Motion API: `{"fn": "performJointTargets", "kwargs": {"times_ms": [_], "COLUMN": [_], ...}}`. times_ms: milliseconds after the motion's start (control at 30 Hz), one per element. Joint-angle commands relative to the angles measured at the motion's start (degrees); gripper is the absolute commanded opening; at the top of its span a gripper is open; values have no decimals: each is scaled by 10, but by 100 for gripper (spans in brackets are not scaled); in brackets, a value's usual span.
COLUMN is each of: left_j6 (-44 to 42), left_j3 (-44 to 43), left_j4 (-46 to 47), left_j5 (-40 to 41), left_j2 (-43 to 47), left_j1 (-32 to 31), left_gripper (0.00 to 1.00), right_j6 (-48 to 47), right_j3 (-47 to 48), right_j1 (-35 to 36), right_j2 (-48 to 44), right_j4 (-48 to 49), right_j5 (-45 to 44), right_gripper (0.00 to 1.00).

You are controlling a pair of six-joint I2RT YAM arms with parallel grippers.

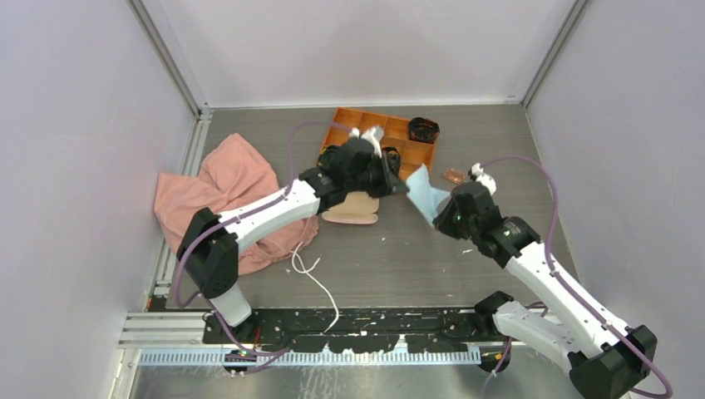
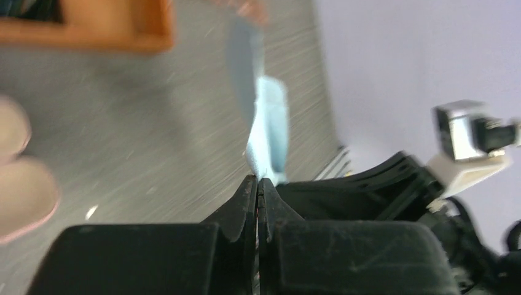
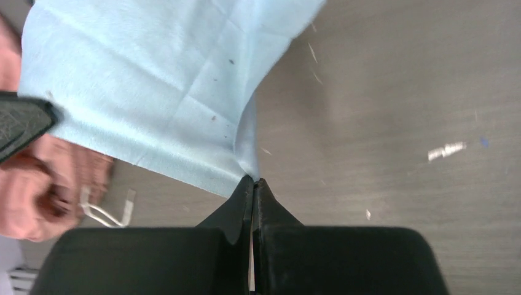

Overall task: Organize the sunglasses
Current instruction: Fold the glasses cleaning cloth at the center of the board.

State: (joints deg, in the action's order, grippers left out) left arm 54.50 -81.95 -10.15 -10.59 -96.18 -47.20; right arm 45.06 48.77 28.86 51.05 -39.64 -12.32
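Note:
The sunglasses (image 1: 454,176), small with pinkish-orange lenses, lie on the table just right of the cloth and behind my right wrist. A light blue cloth (image 1: 426,195) hangs stretched between both grippers. My left gripper (image 1: 405,189) is shut on its left corner, and in the left wrist view the cloth (image 2: 270,129) rises from the closed tips of that gripper (image 2: 258,179). My right gripper (image 1: 439,218) is shut on the cloth's near corner; in the right wrist view the cloth (image 3: 166,92) spreads up and left from that gripper (image 3: 254,180). The pink case (image 1: 353,208) lies under the left arm.
An orange divided tray (image 1: 382,137) stands at the back, with a black object (image 1: 423,129) at its right end. A crumpled pink cloth (image 1: 224,191) covers the left of the table. A white cord (image 1: 312,274) lies near the front. Walls close in on three sides.

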Motion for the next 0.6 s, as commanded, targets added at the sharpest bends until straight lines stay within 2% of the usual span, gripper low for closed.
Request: {"fn": "performJointTargets", "kwargs": {"times_ms": [0,67,167,567], "left_j6": [30,47,47,35], "left_j3": [161,206,226,199], "left_j4": [18,36,32,-3], "left_j5": [-26,-33,-21,-5], "left_j2": [-8,-14,-21,-31], "left_j1": [-7,-21,-47,-69], "left_gripper": [0,0,1,1], "right_j6": [39,64,82,76], "right_j3": [-127,-187,-233,-208], "right_j1": [-2,-2,-2,-1], "right_j2": [-34,-62,-97,-82], "right_j4": [-25,-20,-35,-44], "right_j5": [66,100,115,110], "right_gripper": [1,1,1,1]}}
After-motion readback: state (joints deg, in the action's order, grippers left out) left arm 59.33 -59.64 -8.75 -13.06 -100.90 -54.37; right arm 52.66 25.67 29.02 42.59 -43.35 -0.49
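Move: Each gripper already pinches a corner of the cloth, held up in the air. The bare board where it goes lies about 8 cm back, 6 cm right and 24 cm below the left hand; it lies some 3 cm back, 3 cm left and 16 cm below the right. From the left hand the open glasses case sits about 6 cm ahead and 14 cm left; from the right hand the loose sunglasses are roughly 19 cm ahead and 11 cm right. Swing both grippers quickly down and back towards your base to lay the cloth on the bare board, left about 19 cm down and 11 back, right about 13 down and 10 back. Tip both sets of fingers further down, keep both corners pinched, and brake to a near stop halfway, just above the board. ##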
